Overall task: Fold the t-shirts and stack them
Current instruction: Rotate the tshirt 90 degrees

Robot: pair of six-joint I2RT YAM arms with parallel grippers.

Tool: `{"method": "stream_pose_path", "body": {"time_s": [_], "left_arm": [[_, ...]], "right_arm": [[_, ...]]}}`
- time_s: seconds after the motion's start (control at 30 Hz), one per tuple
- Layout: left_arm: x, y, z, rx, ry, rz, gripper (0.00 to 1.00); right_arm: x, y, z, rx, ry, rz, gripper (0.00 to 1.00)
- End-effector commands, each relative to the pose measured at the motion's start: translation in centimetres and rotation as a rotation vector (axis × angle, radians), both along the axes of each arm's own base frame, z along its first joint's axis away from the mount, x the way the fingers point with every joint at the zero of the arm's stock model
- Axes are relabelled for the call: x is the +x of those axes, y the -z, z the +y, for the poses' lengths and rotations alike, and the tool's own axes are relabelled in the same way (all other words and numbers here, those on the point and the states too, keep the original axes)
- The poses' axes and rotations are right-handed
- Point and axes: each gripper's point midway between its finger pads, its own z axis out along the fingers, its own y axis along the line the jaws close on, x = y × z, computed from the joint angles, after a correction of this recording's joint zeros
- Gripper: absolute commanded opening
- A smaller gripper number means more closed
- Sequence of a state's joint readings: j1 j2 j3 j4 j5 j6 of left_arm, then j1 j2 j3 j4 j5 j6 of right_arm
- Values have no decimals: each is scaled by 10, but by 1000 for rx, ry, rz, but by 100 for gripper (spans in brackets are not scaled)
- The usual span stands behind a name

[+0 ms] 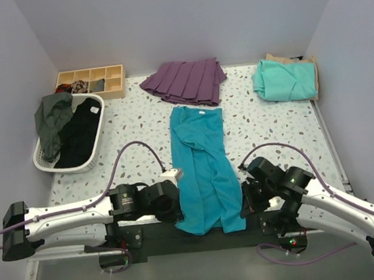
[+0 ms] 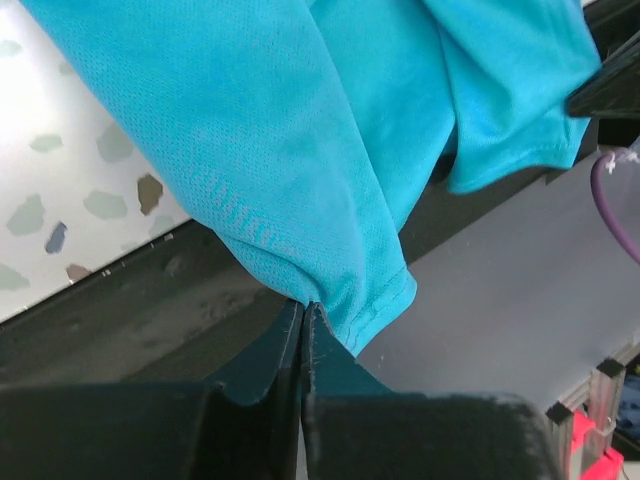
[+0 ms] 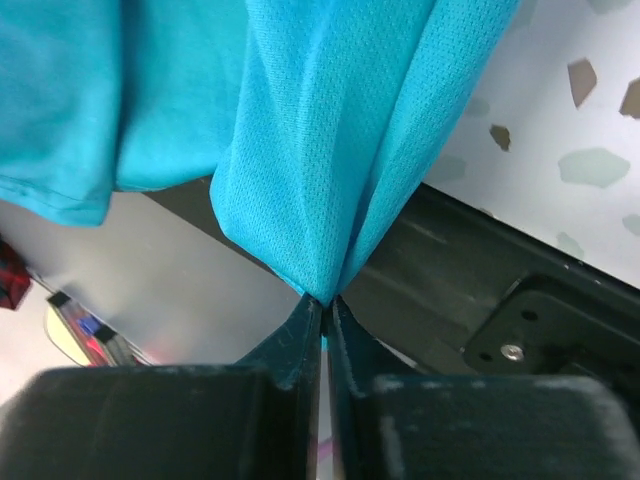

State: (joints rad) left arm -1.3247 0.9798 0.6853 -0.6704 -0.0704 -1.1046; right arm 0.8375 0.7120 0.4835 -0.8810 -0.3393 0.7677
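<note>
A teal-blue t-shirt (image 1: pixel 204 165) lies lengthwise down the middle of the table, folded narrow, its hem hanging over the near edge. My left gripper (image 1: pixel 179 216) is shut on the hem's left corner (image 2: pixel 330 290). My right gripper (image 1: pixel 245 209) is shut on the hem's right corner (image 3: pixel 320 270). In both wrist views the jaws are pressed together with cloth pinched at their tips. A mint-green t-shirt (image 1: pixel 285 80) lies folded at the back right, on top of a tan box or tray of which only an edge shows.
A purple pleated garment (image 1: pixel 185 82) lies at the back centre. A white basket (image 1: pixel 98 161) with dark clothes stands at the left, a wooden compartment box (image 1: pixel 91 82) behind it. The black base rail (image 1: pixel 150 234) runs along the near edge.
</note>
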Motion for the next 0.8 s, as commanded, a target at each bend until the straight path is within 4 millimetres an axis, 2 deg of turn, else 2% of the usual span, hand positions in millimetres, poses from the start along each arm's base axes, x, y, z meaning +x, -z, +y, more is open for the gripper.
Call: {"method": "stream_pose_path", "body": {"time_s": [0.0, 0.03, 0.07, 0.1, 0.13, 0.2, 0.23, 0.3, 0.33, 0.37, 0.4, 0.43, 0.5, 0.53, 0.57, 0.6, 0.63, 0.67, 0.7, 0.73, 0.77], "left_arm": [[-20, 2, 2, 21, 66, 91, 19], [-24, 15, 7, 51, 80, 107, 32], [-23, 22, 10, 75, 71, 109, 41], [-21, 29, 15, 110, 57, 103, 42], [-13, 33, 21, 143, 21, 64, 44], [3, 27, 25, 166, -44, -4, 51], [19, 14, 24, 154, -90, -78, 52], [39, -4, 21, 133, -142, -171, 59], [61, -21, 19, 115, -204, -259, 61], [73, -28, 19, 120, -226, -307, 63], [96, -33, 23, 131, -286, -343, 64], [116, -43, 14, 80, -317, -374, 64], [156, -41, 19, 96, -342, -427, 64], [173, -53, 6, 35, -355, -464, 64], [186, -56, 3, 40, -336, -506, 64], [202, -49, 1, 64, -345, -518, 64], [218, -64, -14, 10, -347, -551, 64], [228, -64, -18, 15, -330, -570, 64], [248, -58, -23, 17, -345, -571, 64], [257, -64, -37, -29, -313, -575, 64], [267, -62, -42, -31, -294, -590, 64]], "right_arm": [[-13, -4, -7, -26, -50, 50, 25], [-12, -1, -7, -34, -49, 45, 31], [-7, 0, -9, -53, -40, 28, 32], [-4, 1, -13, -80, -26, 13, 36], [7, 3, -19, -130, 2, -38, 47], [24, -7, -21, -163, 35, -111, 58], [31, -9, -22, -183, 49, -137, 62], [59, -22, -19, -201, 102, -252, 62], [72, -27, -19, -211, 126, -305, 63], [92, -32, -22, -255, 173, -379, 63], [107, -40, -15, -238, 195, -436, 63], [121, -45, -12, -235, 221, -480, 63], [151, -57, -3, -257, 262, -550, 63], [162, -62, 0, -266, 277, -563, 63], [175, -79, 9, -244, 288, -602, 63], [183, -75, 18, -254, 300, -575, 63], [188, -82, 30, -219, 285, -567, 64], [199, -98, 43, -181, 270, -601, 66], [207, -92, 42, -232, 275, -603, 67], [224, -95, 33, -265, 325, -643, 67], [231, -90, 39, -238, 312, -630, 67]]}}
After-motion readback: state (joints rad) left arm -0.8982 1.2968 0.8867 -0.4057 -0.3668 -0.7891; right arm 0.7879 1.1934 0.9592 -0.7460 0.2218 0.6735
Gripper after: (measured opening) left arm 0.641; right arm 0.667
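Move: Straight ahead of both hands runs the t-shirt, its two lower corners pinched at the near table edge. Its middle lies about 19 cm ahead and 10 cm right of the left hand, 9 cm lower, and 19 cm ahead, 13 cm left and 6 cm below the right hand. Farther along it, the rumpled fold is roughly 31 cm ahead and 6 cm right of the left hand. The purple garment sits some 21 cm beyond that fold, almost in line. Letting go of the t-shirt's lower corners, both hands dip slightly as their fingers open, the left by about 3 cm. They then sweep forward over the shirt towards its rumpled fold, open and clear of the cloth, the left some 20 cm, the right nearly as far while climbing. Both wrists swing their fingertips forward, the left also turning counter-clockwise, the right clockwise. ##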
